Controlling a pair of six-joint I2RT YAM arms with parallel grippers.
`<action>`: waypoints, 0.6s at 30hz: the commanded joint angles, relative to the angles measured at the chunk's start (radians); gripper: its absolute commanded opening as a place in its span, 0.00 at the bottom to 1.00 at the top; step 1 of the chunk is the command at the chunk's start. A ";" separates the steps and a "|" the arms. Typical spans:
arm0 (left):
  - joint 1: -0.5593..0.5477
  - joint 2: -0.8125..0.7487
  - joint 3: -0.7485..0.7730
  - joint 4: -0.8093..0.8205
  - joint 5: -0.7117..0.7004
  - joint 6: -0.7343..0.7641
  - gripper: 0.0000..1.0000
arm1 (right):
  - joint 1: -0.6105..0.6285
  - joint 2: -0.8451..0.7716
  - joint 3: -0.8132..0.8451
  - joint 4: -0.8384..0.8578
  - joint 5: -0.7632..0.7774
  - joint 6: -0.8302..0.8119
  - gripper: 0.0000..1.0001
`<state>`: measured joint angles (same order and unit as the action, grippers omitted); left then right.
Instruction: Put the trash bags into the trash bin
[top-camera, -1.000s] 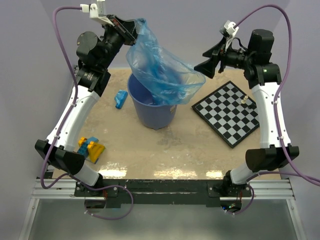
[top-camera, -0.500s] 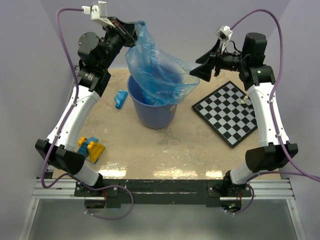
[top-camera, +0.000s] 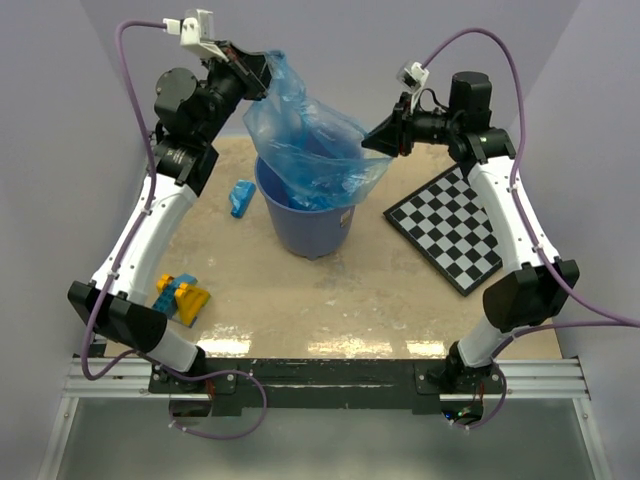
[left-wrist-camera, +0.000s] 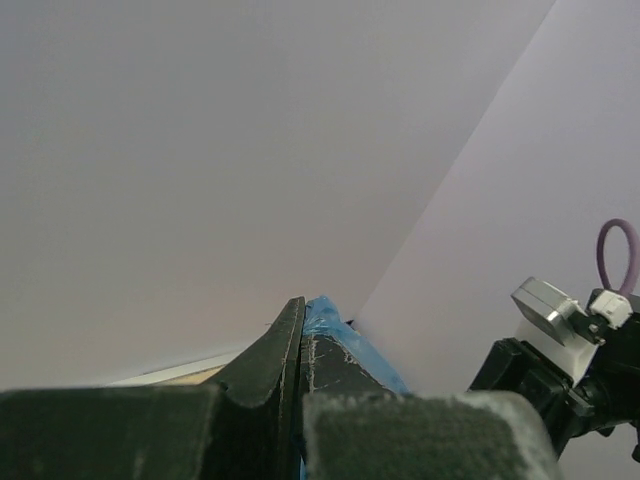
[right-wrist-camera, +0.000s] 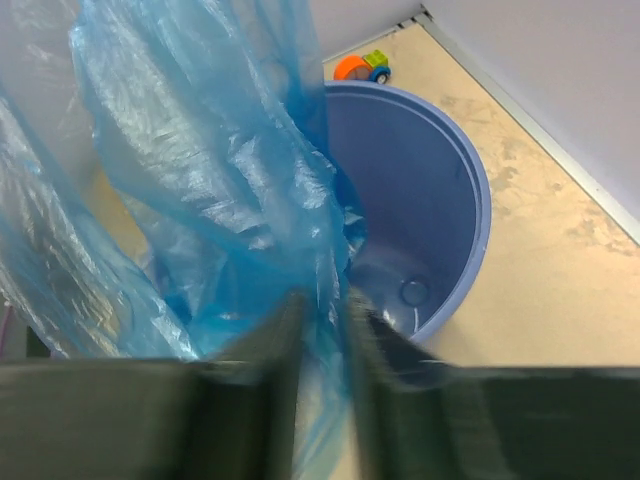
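A crinkly translucent blue trash bag (top-camera: 310, 140) hangs stretched above the round blue trash bin (top-camera: 305, 225), its lower part sagging into the bin. My left gripper (top-camera: 262, 72) is raised at the bag's upper left and shut on its top edge; in the left wrist view the film (left-wrist-camera: 325, 315) pokes out past the closed fingertips of the left gripper (left-wrist-camera: 302, 310). My right gripper (top-camera: 372, 143) is at the bag's right edge. In the right wrist view, bag film (right-wrist-camera: 200, 150) runs between the blurred fingers of the right gripper (right-wrist-camera: 325, 305), which stand a narrow gap apart above the bin (right-wrist-camera: 440, 200).
A black-and-white chessboard (top-camera: 455, 225) lies right of the bin, under the right arm. A small blue block (top-camera: 241, 197) sits left of the bin. Yellow and blue toy blocks (top-camera: 180, 298) lie near the left arm. A small orange-and-green toy (right-wrist-camera: 363, 65) sits beyond the bin.
The right arm has swung left to the bag's right edge and its jaws have narrowed around the film. The left gripper has kept its hold, drifting slightly left.
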<state>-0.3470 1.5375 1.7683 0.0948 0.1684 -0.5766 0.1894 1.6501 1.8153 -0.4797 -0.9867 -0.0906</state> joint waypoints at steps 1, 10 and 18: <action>0.048 -0.063 -0.024 -0.067 -0.062 0.118 0.00 | -0.002 -0.012 0.015 0.058 0.006 0.020 0.08; 0.132 -0.059 -0.291 0.031 -0.119 0.481 0.00 | 0.018 0.109 0.018 0.297 0.233 0.184 0.06; 0.157 0.119 -0.300 0.060 -0.162 0.544 0.00 | 0.016 0.344 0.212 0.262 0.336 0.147 0.02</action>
<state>-0.2092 1.6093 1.4731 0.0769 0.0391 -0.1032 0.2047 1.9388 1.9404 -0.2234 -0.7330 0.0685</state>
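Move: Just right of the left hand, which still holds the trash bag by its upper end, the bag's middle hangs some 10 cm to the right, 3 cm back and 15 cm below; the trash bin is level, 7 cm right and 40 cm down. From the right hand, closing on the bag's edge, the bag's middle lies about 9 cm left, level, and the bin 3 cm ahead, 12 cm left, 24 cm below. The blue roll is 10 cm ahead and 13 cm left of the left hand, 52 cm lower. Pinching shut the last of its gap on the bag's near-side edge, the right hand carries that edge forward about 12 cm, sinking near the end and turning clockwise. The left hand, keeping its grip, swings left, then mainly down some 19 cm and forward towards the bin's rim height, its left side rolling up about 30 degrees and turning counter-clockwise, drawing the bag across the bin's mouth. ##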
